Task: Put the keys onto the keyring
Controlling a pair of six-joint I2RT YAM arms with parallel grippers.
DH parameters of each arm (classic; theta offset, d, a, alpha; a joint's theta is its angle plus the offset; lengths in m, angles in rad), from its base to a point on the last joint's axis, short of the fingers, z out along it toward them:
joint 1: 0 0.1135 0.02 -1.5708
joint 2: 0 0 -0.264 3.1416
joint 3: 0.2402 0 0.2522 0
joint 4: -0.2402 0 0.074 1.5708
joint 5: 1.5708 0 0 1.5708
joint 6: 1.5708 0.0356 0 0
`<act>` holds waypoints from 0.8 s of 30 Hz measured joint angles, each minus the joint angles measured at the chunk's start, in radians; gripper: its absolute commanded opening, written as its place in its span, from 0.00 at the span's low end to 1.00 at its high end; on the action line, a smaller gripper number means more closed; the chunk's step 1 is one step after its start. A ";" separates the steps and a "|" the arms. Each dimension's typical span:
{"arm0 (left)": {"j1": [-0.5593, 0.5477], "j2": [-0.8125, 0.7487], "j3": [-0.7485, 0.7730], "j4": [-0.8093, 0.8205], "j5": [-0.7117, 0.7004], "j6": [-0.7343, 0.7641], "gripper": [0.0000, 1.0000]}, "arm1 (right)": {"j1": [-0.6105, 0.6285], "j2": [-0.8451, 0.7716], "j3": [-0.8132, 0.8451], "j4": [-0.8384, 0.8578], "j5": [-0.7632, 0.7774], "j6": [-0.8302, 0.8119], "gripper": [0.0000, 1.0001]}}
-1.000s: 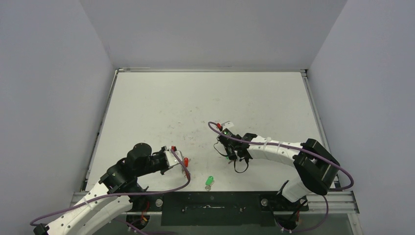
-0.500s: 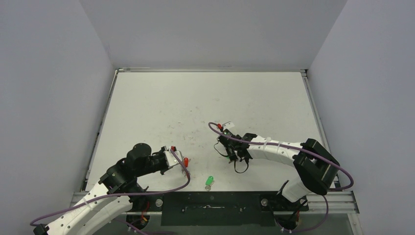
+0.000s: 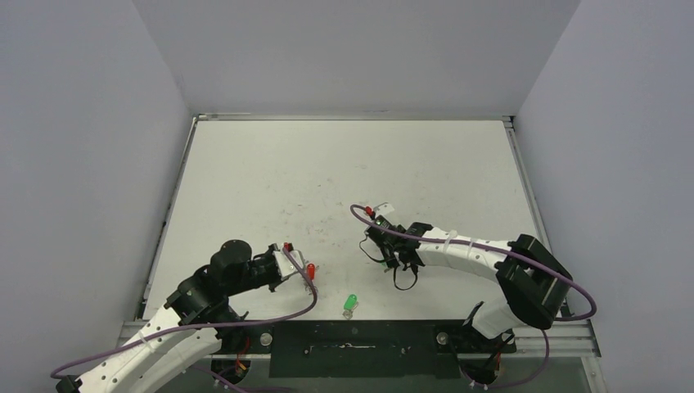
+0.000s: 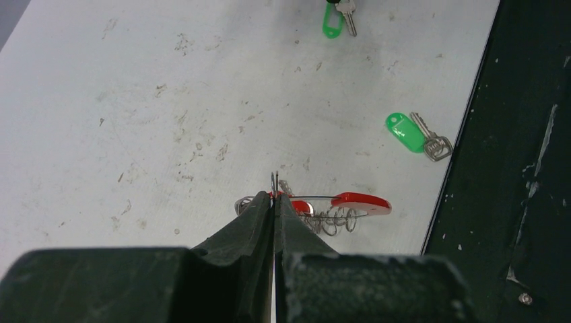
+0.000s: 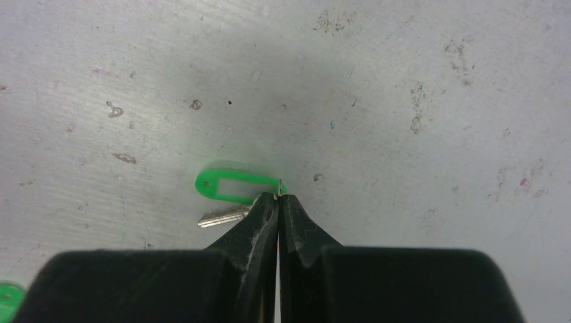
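Observation:
My left gripper [image 4: 275,196] is shut on the keyring [image 4: 337,214], a silvery coiled loop with a red sleeve [image 4: 360,202], held well above the table at the near left [image 3: 304,270]. My right gripper [image 5: 279,196] is shut on one key [image 5: 236,188], pinching the small split ring at its green tag; its blade points left. That key also shows at the top of the left wrist view [image 4: 334,18]. The second green-tagged key [image 3: 350,302] lies free near the table's front edge, also in the left wrist view [image 4: 411,131].
The white table [image 3: 344,164] is scuffed. A black rail [image 3: 352,336] runs along its front edge, right beside the loose key. Grey walls enclose the left, back and right sides.
The right arm has shifted slightly; the left arm and the loose key have not visibly moved.

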 measured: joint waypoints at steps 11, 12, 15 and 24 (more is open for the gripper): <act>0.000 0.109 -0.140 0.321 0.063 -0.200 0.00 | 0.000 -0.236 -0.006 0.051 -0.179 -0.163 0.00; -0.001 0.126 -0.154 0.358 0.066 -0.213 0.00 | 0.000 -0.274 -0.014 0.069 -0.212 -0.180 0.00; -0.002 0.173 -0.189 0.458 0.076 -0.239 0.00 | 0.000 -0.361 -0.038 0.109 -0.287 -0.218 0.00; -0.010 0.240 -0.263 0.658 0.100 -0.286 0.00 | 0.000 -0.475 -0.092 0.199 -0.499 -0.296 0.00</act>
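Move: The right fingers already grip the first green key at the table; the held keyring, their goal, is about 14 cm left, 4 cm back and 10 cm up. The second green key lies on the table some 8 cm left and 8 cm back. From the left hand, which holds the keyring, the first key is roughly 14 cm right, 4 cm ahead and 15 cm down; the second is about 6 cm right, 4 cm back and equally low. Right hand lifts its pinched key 12 cm, swinging left towards the keyring, which the left carries 5 cm right, lowering. ##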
